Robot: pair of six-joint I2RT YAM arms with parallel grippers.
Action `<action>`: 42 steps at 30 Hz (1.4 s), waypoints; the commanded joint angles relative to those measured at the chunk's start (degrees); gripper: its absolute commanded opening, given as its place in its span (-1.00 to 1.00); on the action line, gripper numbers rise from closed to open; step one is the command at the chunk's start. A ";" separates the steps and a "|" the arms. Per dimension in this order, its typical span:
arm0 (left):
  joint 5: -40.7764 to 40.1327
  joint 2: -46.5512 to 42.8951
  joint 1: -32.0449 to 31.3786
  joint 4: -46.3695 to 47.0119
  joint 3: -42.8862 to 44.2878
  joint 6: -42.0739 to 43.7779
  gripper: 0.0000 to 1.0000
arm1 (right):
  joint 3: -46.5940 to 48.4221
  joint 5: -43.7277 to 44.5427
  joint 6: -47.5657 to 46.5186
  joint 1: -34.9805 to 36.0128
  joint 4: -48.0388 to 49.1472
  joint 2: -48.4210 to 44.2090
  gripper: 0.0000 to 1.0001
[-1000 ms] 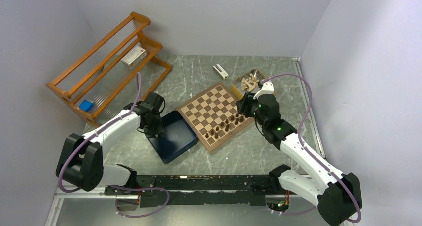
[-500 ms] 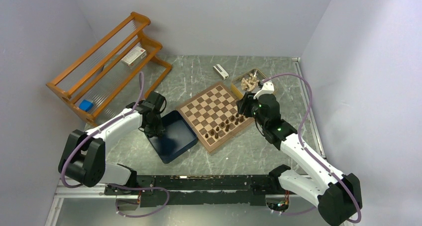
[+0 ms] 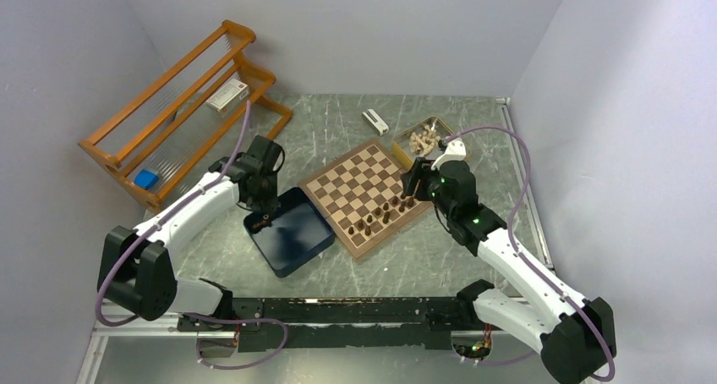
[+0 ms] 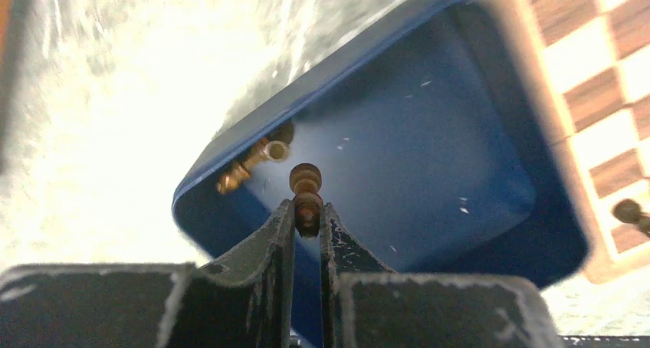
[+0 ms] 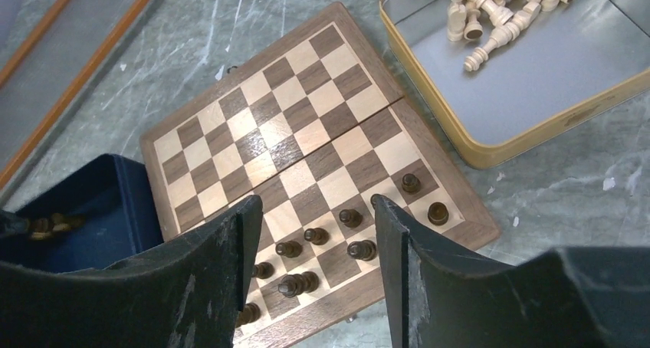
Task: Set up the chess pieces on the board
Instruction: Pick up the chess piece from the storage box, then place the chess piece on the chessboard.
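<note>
My left gripper (image 4: 307, 210) is shut on a dark brown chess piece (image 4: 306, 185), which it holds above the dark blue box (image 4: 429, 133). Two or three more brown pieces (image 4: 249, 164) lie in that box's left corner. In the top view the left gripper (image 3: 262, 206) hangs over the box's (image 3: 292, 236) left end. The board (image 3: 359, 177) lies right of the box, with several dark pieces (image 3: 385, 213) standing in its near right rows. My right gripper (image 5: 316, 210) is open and empty above those pieces (image 5: 351, 218), at the board's (image 5: 283, 103) near right side.
A gold-rimmed tin (image 5: 521, 80) of pale beige pieces (image 5: 490, 11) sits beyond the board's right corner. A wooden rack (image 3: 182, 105) stands at the back left with a small blue object (image 3: 146, 178) on it. A small white item (image 3: 374, 122) lies behind the board.
The left gripper has shut on a dark piece in the blue box and lifted it up and back. The right jaws have opened a little wider; that arm has barely moved.
</note>
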 commanded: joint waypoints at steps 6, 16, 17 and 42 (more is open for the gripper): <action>1.70 -3.43 -1.88 -3.35 8.75 3.34 -0.89 | 1.24 1.28 -0.12 0.05 -1.95 -4.80 0.22; 4.85 -6.48 -7.00 1.66 10.47 9.38 -0.87 | -0.31 -0.53 2.11 0.05 -1.97 -6.76 0.37; 5.09 -5.76 -7.99 1.96 11.67 10.03 -0.86 | -0.48 -0.41 2.39 0.05 -2.10 -7.08 0.42; 0.50 20.07 -35.83 6.42 36.03 16.15 -0.85 | -0.94 14.52 3.90 0.05 -11.04 -22.32 1.00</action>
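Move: Over the dark blue storage box, the left hand already holds a brown chess piece; the free squares near the left end of the board's near row lie about 28 cm to its right, 1 cm ahead and 4 cm down. The standing back-row piece there is some 26 cm right and 1 cm back, and the board's middle 25 cm right, 10 cm ahead. Two lying pieces remain about 3 cm ahead and 3 cm left, 5 cm below. From the right hand, those squares are roughly 8 cm left, 5 cm back and 14 cm down. Keeping its pinch on the brown piece, the left hand climbs clear of the storage box, then sweeps about 26 cm right to the board's near row, rising some 14 cm before sinking slightly, turning about 45 degrees clockwise with the fingers tipping up. Meanwhile the empty right hand rises about 5 cm, drawing right and back away from the board as its fingers open wide. ##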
